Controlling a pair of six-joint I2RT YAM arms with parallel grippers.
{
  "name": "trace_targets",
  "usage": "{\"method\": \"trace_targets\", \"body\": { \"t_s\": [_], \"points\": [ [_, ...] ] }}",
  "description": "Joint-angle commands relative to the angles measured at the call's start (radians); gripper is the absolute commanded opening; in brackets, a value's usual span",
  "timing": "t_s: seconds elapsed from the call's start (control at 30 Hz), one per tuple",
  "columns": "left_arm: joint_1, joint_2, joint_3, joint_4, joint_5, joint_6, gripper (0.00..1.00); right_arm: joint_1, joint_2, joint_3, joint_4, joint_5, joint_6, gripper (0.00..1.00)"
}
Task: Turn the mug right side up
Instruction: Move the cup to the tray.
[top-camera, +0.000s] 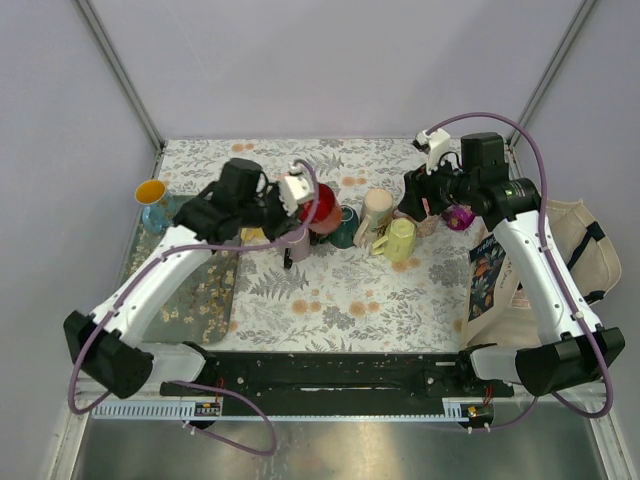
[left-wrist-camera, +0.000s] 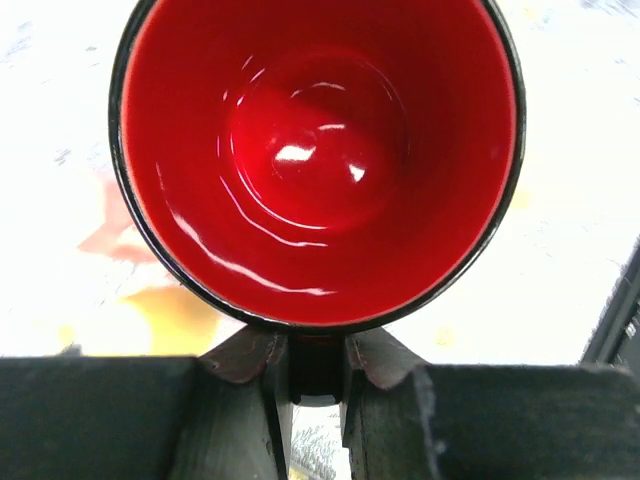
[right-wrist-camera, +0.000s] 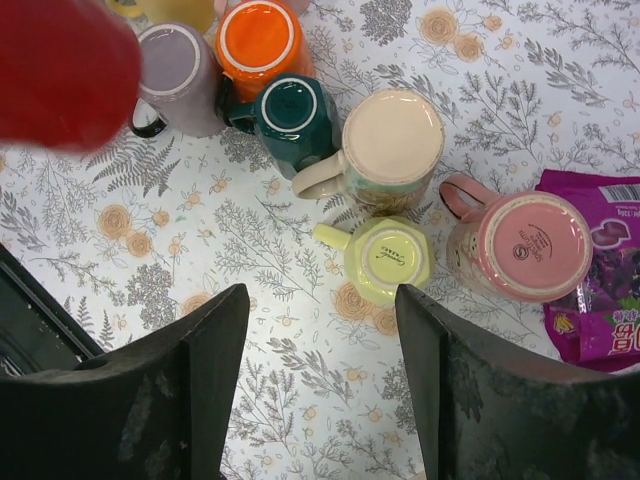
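Note:
My left gripper (left-wrist-camera: 316, 372) is shut on the dark handle (left-wrist-camera: 316, 362) of a red mug (left-wrist-camera: 320, 160) with a black rim. The mug's open mouth faces the left wrist camera, showing its glossy red inside. From above, the red mug (top-camera: 322, 205) is held off the table over the cluster of cups by my left gripper (top-camera: 300, 195). It shows as a red blur (right-wrist-camera: 65, 70) in the right wrist view. My right gripper (right-wrist-camera: 322, 350) hangs open and empty above the cloth, just short of a yellow mug (right-wrist-camera: 388, 258).
Upside-down mugs stand on the floral cloth: lavender (right-wrist-camera: 180, 65), orange (right-wrist-camera: 258, 40), teal (right-wrist-camera: 295, 115), cream (right-wrist-camera: 392, 140), pink (right-wrist-camera: 525, 245). A purple snack bag (right-wrist-camera: 600, 270) lies at the right. A blue mug (top-camera: 152, 205) and tray (top-camera: 205, 290) sit at the left, a tote bag (top-camera: 575, 250) at the right.

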Motion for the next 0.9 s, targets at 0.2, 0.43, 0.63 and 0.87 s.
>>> {"method": "trace_targets", "body": {
  "t_s": [0.2, 0.43, 0.63, 0.87],
  "points": [
    [0.293, -0.101, -0.059, 0.197, -0.678, -0.374, 0.00, -0.005, 0.011, 0.025, 0.030, 0.030, 0.083, 0.69],
    [0.431, 0.008, -0.084, 0.246, -0.729, -0.448, 0.00, -0.007, 0.013, 0.026, 0.035, 0.024, 0.099, 0.69],
    [0.543, 0.108, -0.112, 0.284, -0.682, -0.491, 0.00, -0.005, -0.001, 0.014, 0.043, 0.024, 0.108, 0.69],
    [0.627, 0.249, -0.051, 0.257, -0.602, -0.540, 0.00, -0.007, -0.010, 0.002, 0.044, 0.029, 0.105, 0.70]
  ]
}}
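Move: The left hand, high above the table, already holds the red mug by its handle. The free spot on the tray lies about 29 cm to its left, 11 ahead and 22 below. The blue mug stands some 11 cm farther left of that spot, the yellow mug about 14 left and 7 ahead of the hand, and the lilac mug about 6 left and 2 ahead. From the right hand the spot is roughly 48 cm left and 6 ahead. Leftward in a quick sweep of nearly 30 cm and about 10 cm forward, the left arm carries the red mug over the yellow mug towards the free spot beside the blue mug. It rises slightly at first, then sinks some 13 cm over the tray, slowing, while the wrist swings about 80 degrees counter-clockwise and the fingers keep their pinch on the handle. ##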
